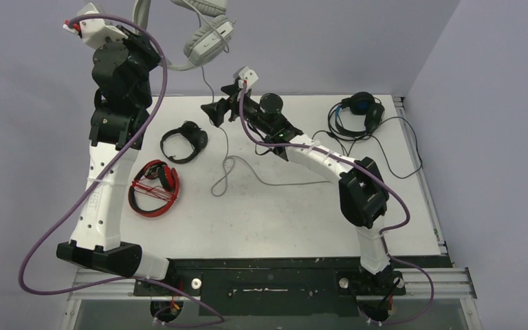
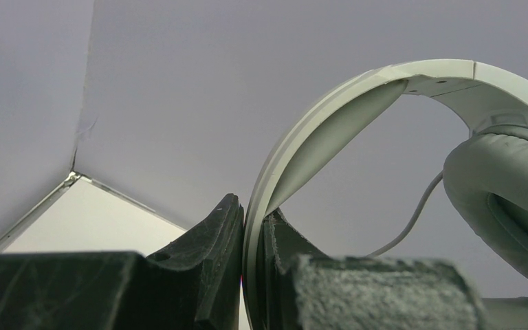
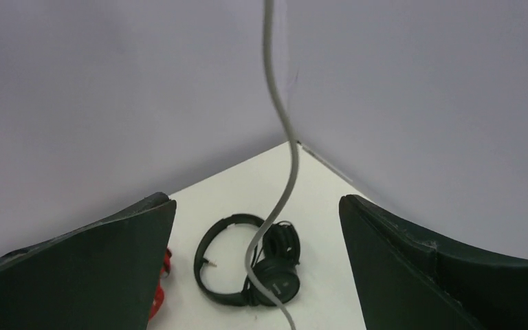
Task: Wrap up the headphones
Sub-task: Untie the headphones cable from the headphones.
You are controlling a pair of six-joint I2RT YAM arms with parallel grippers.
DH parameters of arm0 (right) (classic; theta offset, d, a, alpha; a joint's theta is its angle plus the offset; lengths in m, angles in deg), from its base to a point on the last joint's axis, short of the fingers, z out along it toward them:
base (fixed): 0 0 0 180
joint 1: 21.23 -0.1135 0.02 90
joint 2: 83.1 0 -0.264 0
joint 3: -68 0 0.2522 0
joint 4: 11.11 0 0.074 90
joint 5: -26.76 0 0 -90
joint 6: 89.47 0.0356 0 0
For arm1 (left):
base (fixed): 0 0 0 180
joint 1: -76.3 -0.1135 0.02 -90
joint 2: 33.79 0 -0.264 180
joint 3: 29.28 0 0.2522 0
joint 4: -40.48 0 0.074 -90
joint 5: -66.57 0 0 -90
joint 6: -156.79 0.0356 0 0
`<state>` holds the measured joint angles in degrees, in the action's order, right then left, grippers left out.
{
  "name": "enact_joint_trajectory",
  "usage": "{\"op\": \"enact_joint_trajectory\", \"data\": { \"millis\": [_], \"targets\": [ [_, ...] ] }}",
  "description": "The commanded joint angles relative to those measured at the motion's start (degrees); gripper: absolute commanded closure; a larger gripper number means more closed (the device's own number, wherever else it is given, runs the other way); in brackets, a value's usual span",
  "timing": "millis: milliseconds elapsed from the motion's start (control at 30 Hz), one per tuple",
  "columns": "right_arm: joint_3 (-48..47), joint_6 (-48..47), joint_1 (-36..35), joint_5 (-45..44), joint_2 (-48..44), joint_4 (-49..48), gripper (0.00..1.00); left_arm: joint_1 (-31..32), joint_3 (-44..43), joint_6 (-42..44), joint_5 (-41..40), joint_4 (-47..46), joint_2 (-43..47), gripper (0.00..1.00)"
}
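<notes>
The white-grey headphones (image 1: 203, 34) hang in the air at the back, above the table's far edge. My left gripper (image 1: 152, 53) is raised high and is shut on their headband (image 2: 357, 89), with an ear cup (image 2: 509, 185) off to the right. Their thin grey cable (image 1: 225, 148) drops to the table and trails right. My right gripper (image 1: 218, 110) stands open around the hanging cable (image 3: 285, 137), which passes between the fingers (image 3: 130, 254) without touching them. On the table lie the small black headphones (image 1: 184, 143), the red-and-black ones (image 1: 155, 187) and the black-and-blue ones (image 1: 359, 112).
The black-and-blue headset's thin black cable (image 1: 405, 155) loops loosely along the table's right side. The purple wall (image 1: 330, 41) closes off the back and right. In the right wrist view the small black headphones (image 3: 275, 275) lie below the gripper.
</notes>
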<state>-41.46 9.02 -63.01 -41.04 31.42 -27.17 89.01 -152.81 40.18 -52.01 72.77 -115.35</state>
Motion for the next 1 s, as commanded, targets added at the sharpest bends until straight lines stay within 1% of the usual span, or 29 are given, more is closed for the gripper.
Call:
{"op": "enact_joint_trajectory", "data": {
  "millis": [0, 133, 200, 233, 267, 300, 367, 500, 533, 600, 667, 733, 800, 967],
  "targets": [
    [-9.56, 1.91, 0.31, -9.05, 4.83, -6.79, 0.07, 0.45, -4.08, -3.44, 1.44, -5.19, 1.83, 1.00],
    [-19.77, 2.12, 0.22, -7.43, 11.20, -3.19, 0.09, 0.61, -4.58, -3.37, 1.49, -5.08, 1.58, 1.00],
    [-22.88, 2.39, 0.06, -7.65, 13.84, -1.49, 0.13, 0.68, -5.25, -3.17, 0.95, -4.95, 1.21, 1.00],
    [-22.88, 2.48, -0.03, -7.69, 14.61, -1.53, 0.20, 0.65, -5.68, -3.14, 0.76, -4.98, 0.85, 1.00],
    [-22.01, 2.49, -0.05, -7.57, 15.01, -2.13, 0.25, 0.72, -6.27, -3.02, 0.38, -5.04, 0.53, 1.00],
    [-20.63, 2.66, -0.13, -7.38, 15.11, -3.28, 0.36, 0.68, -6.97, -2.61, -0.01, -5.32, 0.02, 1.00],
    [-17.05, 2.75, -0.42, -6.89, 14.68, -5.72, 0.50, 0.74, -9.43, -1.63, -0.80, -5.65, -1.47, 1.00],
    [-10.20, 3.19, -0.92, -5.65, 13.51, -9.94, 0.75, 0.68, -18.77, 0.61, -2.59, -4.47, -5.76, 1.00],
    [-8.92, 3.39, -0.98, -4.83, 13.24, -10.82, 0.80, 0.65, -21.13, 1.05, -2.82, -4.20, -6.81, 1.00],
    [-6.41, 3.36, -1.02, -2.08, 12.72, -12.26, 0.82, 0.73, -25.63, 1.96, -2.94, -3.99, -8.84, 1.00],
    [-3.97, 3.46, -1.11, -0.89, 12.26, -13.04, 0.79, 0.72, -29.27, 2.74, -3.04, -4.13, -10.58, 1.00],
    [-1.89, 3.91, -1.20, 0.41, 12.20, -13.18, 0.79, 0.68, -31.93, 3.54, -3.39, -4.33, -11.80, 1.00],
    [0.43, 4.28, -1.24, 1.34, 12.15, -13.89, 0.80, 0.72, -33.07, 4.49, -3.91, -4.96, -12.21, 1.00],
    [8.72, 4.31, -1.35, 3.15, 11.06, -14.75, 0.83, 0.69, -32.68, 7.08, -6.11, -7.27, -11.52, 1.00]
  ]
}}
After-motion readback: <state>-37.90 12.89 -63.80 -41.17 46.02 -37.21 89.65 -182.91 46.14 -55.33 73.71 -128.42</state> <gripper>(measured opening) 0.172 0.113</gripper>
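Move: The hanging strand of the gray headphones' cable stands about 5 cm ahead and 2 cm left of the open right hand, between and beyond its fingers at roughly its height. The gray headphones' middle is some 8 cm ahead, 3 cm left and 22 cm above. On the table some 32 cm below lie the black headphones, about 7 cm ahead and 11 cm left, and the red headphones, 7 cm back and 18 cm left. From the left hand, that strand is some 5 cm ahead, 11 cm right and 21 cm lower. Forward about 6 cm, with some lift and a little to the left, the right hand brings its open fingers around the hanging cable, shuts them on it, then draws down some 17 cm from the top of that reach, easing back about 4 cm. Meanwhile the left hand, still gripping the gray headphones by the headband, rises about 11 cm and tips its fingers up some 15 degrees. ##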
